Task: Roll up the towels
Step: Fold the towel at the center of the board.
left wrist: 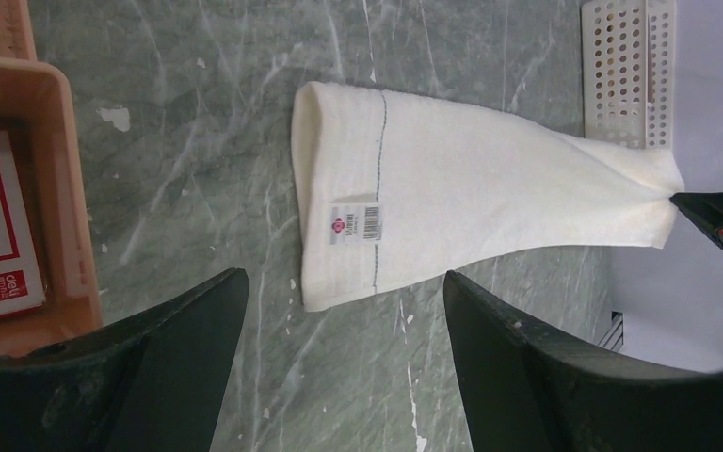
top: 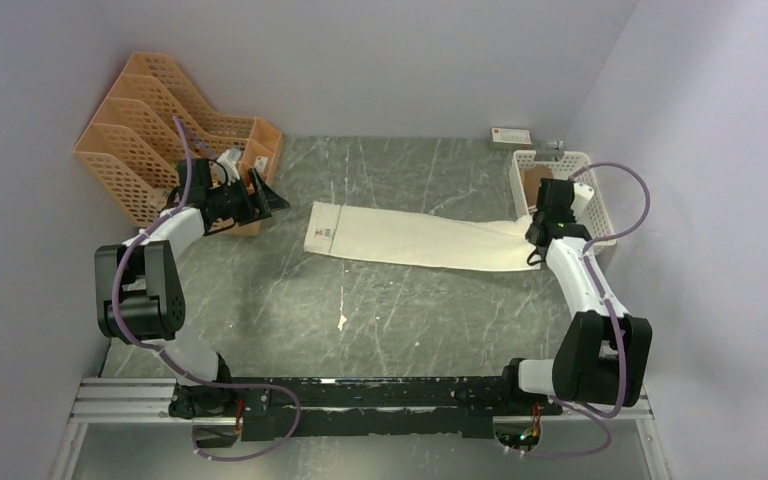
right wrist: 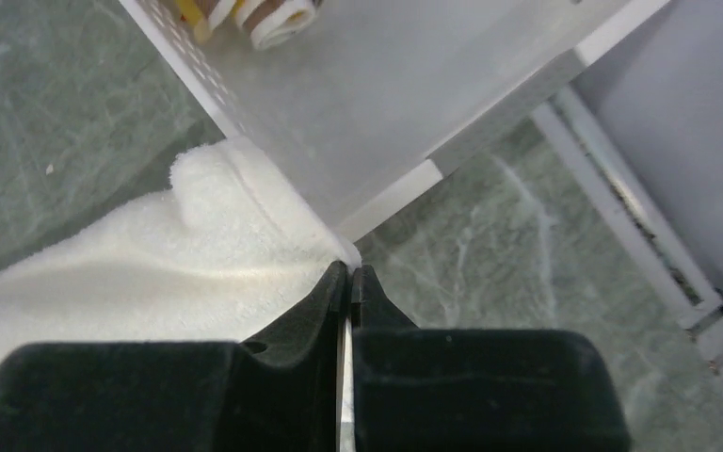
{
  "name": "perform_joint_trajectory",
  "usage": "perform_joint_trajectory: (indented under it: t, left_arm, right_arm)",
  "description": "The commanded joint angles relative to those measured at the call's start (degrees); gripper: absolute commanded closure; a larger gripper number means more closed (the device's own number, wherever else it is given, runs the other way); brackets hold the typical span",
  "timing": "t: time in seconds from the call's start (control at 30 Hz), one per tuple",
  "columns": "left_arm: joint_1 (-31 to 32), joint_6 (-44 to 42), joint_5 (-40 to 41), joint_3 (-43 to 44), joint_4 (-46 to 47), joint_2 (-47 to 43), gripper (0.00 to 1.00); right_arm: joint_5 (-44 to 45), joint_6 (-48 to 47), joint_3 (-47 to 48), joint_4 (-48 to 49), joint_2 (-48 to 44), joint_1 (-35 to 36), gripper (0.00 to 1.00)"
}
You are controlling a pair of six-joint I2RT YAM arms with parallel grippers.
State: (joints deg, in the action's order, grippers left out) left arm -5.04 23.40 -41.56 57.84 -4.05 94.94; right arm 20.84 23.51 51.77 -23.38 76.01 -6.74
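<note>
The cream-white towel (top: 410, 238) lies unrolled and flat across the middle of the table, its labelled end (left wrist: 353, 224) to the left. My right gripper (top: 535, 242) is shut on the towel's right corner (right wrist: 245, 235), which bunches against the basket; in the right wrist view the gripper (right wrist: 350, 268) pinches a sliver of cloth. My left gripper (top: 265, 197) hovers open beside the orange rack, apart from the towel's left end; nothing is between its fingers (left wrist: 198, 320). The brown towel (right wrist: 264, 17) sits rolled in the white basket (top: 520, 160).
An orange file rack (top: 150, 130) stands at the back left, with an orange tray (left wrist: 66, 188) holding a staples box beside my left gripper. The white perforated basket (right wrist: 339, 104) is at the back right near the wall. A small labelled box (top: 510, 136) lies behind it.
</note>
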Motion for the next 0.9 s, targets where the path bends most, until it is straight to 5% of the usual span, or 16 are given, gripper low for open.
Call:
perform_joint_trajectory:
  t: [0.0, 0.43, 0.73, 0.87]
  left_arm:
    - [0.15, 0.87, -0.45, -0.51, 1.96, -1.97, 0.13]
    - [0.12, 0.20, -9.13, 2.82, -2.14, -1.48, 0.12]
    - [-1.94, 7.09, -13.57, 0.08, 2.90, -2.51, 0.15]
    - [-2.10, 8.40, -14.24, -0.48, 4.26, -3.06, 0.15]
  right_arm:
    - [13.03, -0.88, 4.98, -0.59, -1.34, 5.31, 1.00]
    - [3.24, 3.40, 40.92, -15.41, 30.35, 37.24, 1.00]
    - [-8.03, 5.21, 68.03, -17.19, 55.65, 46.91, 1.00]
    - [-13.20, 7.66, 72.16, -15.11, 61.31, 48.33, 1.00]
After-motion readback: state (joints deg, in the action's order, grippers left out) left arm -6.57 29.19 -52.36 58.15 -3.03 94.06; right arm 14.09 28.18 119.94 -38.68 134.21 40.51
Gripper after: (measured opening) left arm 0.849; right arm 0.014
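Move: The right hand already pinches the middle of the white towel's right end, some 11 cm above the table; the towel's left end, with the label, lies about 50 cm to its left and 7 cm farther out. The white basket's middle is roughly 15 cm ahead and 8 cm to the right, with the rolled brown towel about 18 cm ahead and 2 cm right. From the left hand, empty and open, the label end lies some 13 cm right, 2 cm back and 11 cm below. The right hand keeps its pinch and sweeps the towel's right end about 44 cm to the left and 12 cm forward, over the rest of the towel towards the labelled end, rising some 7 to 8 cm first and then sinking to about 4 cm below its starting height. It swings round counter-clockwise by nearly 50 degrees on the way with the fingers still shut, while the left hand, open and touching nothing, lifts about 3 cm and tilts slightly. ##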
